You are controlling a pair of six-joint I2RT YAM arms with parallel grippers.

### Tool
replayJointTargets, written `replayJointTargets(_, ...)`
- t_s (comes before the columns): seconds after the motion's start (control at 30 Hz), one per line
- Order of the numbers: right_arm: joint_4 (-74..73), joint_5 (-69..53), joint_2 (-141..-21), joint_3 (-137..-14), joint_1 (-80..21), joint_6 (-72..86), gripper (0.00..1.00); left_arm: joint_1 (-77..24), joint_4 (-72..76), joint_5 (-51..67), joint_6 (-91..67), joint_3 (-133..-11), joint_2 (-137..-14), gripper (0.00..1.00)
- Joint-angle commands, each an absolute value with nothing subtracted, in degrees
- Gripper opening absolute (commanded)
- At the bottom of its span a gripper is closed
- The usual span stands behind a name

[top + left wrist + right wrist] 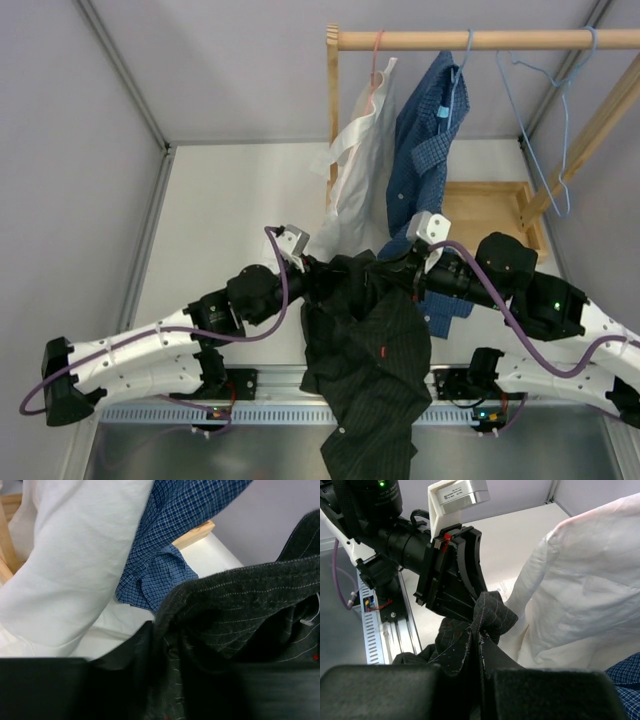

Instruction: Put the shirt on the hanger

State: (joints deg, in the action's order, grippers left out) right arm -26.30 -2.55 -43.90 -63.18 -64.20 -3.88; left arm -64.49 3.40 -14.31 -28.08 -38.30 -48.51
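The dark shirt (pixel 365 350) hangs bunched between my two grippers above the table's near edge, and its lower part drops past the base rail. My left gripper (pixel 316 277) is closing on one edge of it, which shows in the left wrist view (pixel 167 652) as striped dark cloth (pixel 240 605). My right gripper (pixel 406 277) is shut on another edge (pixel 481 645), with a fold of the shirt (pixel 496 612) sticking out past the fingers. The left gripper (pixel 462 600) is close in front of it. The light-blue hanger (pixel 565 165) hangs empty on the wooden rod at the far right, well away from both grippers.
A wooden rack with a rod (pixel 480 39) stands at the back right. A white shirt (pixel 358 170) on a pink hanger and a blue checked shirt (pixel 425 130) hang from it, just behind the grippers. Both fill the wrist views: white (pixel 65 555), checked (pixel 175 545).
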Motion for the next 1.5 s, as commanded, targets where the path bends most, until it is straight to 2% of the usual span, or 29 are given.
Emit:
replayJointTargets(0.0, -25.0, -3.4, -43.9, -66.7, -64.0, -3.8, 0.00, -64.2, 8.8, -10.8, -25.6, -39.1, -50.3, 0.25)
replayJointTargets(0.03, -25.1, -2.7, -44.2, -66.9, -64.0, -3.7, 0.00, -64.2, 8.1, -12.6, -25.7, -39.8, -51.2, 0.22)
replayJointTargets(0.13, -25.1, -0.7, -45.3, -68.9, -64.0, -4.2, 0.00, -64.2, 5.1, -17.6, -24.6, -42.3, -52.3, 0.00)
replayJointTargets(0.23, -26.1, 3.9, -49.6, -76.8, -64.0, -6.3, 0.00, -64.2, 0.4, -25.7, -22.1, -48.7, -47.7, 0.00)
replayJointTargets(0.33, -29.8, 7.6, -57.3, -91.7, -64.0, -10.1, 0.00, -64.3, -5.2, -30.2, -15.8, -60.0, -44.4, 0.00)
replayJointTargets(0.37, -31.4, 6.3, -62.3, -101.2, -64.0, -11.2, 0.00, -64.3, -6.8, -30.9, -12.4, -67.0, -44.6, 0.00)
replayJointTargets(0.5, -40.4, 1.3, -74.9, -125.8, -64.2, -14.8, 0.00, -64.3, -9.4, -30.3, -6.6, -78.7, -45.9, 0.00)
replayJointTargets(0.57, -43.1, 1.1, -79.4, -134.0, -64.1, -15.7, 0.00, -64.3, -10.7, -29.8, -5.4, -81.1, -45.7, 0.00)
replayJointTargets(0.63, -43.0, 2.2, -79.6, -134.7, -64.2, -17.0, 0.00, -64.3, -10.7, -28.7, -6.0, -80.9, -44.3, 0.00)
replayJointTargets(0.73, -41.1, 3.5, -76.7, -127.3, -64.1, -16.3, 0.00, -64.3, -10.7, -27.8, -8.6, -75.4, -41.1, 0.00)
replayJointTargets(0.8, -35.3, 4.7, -70.2, -112.2, -64.1, -13.5, 0.00, -64.3, -10.6, -27.7, -12.4, -71.0, -39.4, 0.00)
replayJointTargets(0.83, -32.5, 6.2, -64.7, -99.8, -64.1, -11.9, 0.00, -64.3, -10.6, -27.8, -14.0, -65.8, -38.9, 0.00)
replayJointTargets(0.9, -24.3, 7.2, -59.0, -87.2, -64.1, -5.7, 0.00, -64.3, -11.2, -29.0, -19.7, -60.0, -37.7, 0.00)
replayJointTargets(1.03, -15.3, 1.8, -46.6, -58.3, -64.1, 4.6, 0.02, -64.3, -12.9, -33.1, -31.0, -44.1, -34.6, 0.00)
replayJointTargets(1.13, -13.3, 0.4, -42.3, -50.8, -64.1, 7.6, 0.08, -64.3, -13.7, -33.7, -33.6, -40.1, -32.2, 0.00)
replayJointTargets(1.23, -13.5, 0.6, -41.0, -49.0, -64.1, 7.9, 0.14, -64.3, -14.8, -34.2, -35.2, -38.8, -31.6, 0.00)
replayJointTargets(1.27, -15.0, 0.4, -41.1, -49.3, -64.1, 7.0, 0.26, -64.3, -14.9, -33.8, -35.2, -38.8, -31.8, 0.00)
replayJointTargets(1.37, -19.7, -3.3, -43.3, -52.6, -64.1, 4.8, 0.46, -64.3, -16.0, -30.6, -34.1, -39.9, -33.6, 0.00)
replayJointTargets(1.4, -20.6, -4.4, -44.2, -53.9, -64.1, 4.1, 0.57, -64.3, -16.7, -28.4, -33.8, -41.0, -34.4, 0.00)
replayJointTargets(1.47, -24.4, -6.6, -48.4, -58.3, -64.1, 1.3, 0.63, -64.3, -18.0, -25.9, -32.8, -42.0, -36.6, 0.00)
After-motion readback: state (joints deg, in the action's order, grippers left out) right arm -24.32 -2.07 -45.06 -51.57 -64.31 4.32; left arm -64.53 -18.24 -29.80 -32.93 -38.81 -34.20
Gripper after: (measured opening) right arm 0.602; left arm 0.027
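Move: The left fingers, half open, straddle an edge of the shirt, practically at the hand point; the hanging white garment is about 20 cm ahead and 5 cm to the right, the blue shirt some 18 cm ahead and 20 cm right, both at about hand height. The right hand already grips the shirt; that left-hand edge lies about 13 cm to its left, 3 cm ahead and 7 cm lower. Left fingers shut on the shirt, both hands fling it up 25–30 cm and back down, then right fingers open. ##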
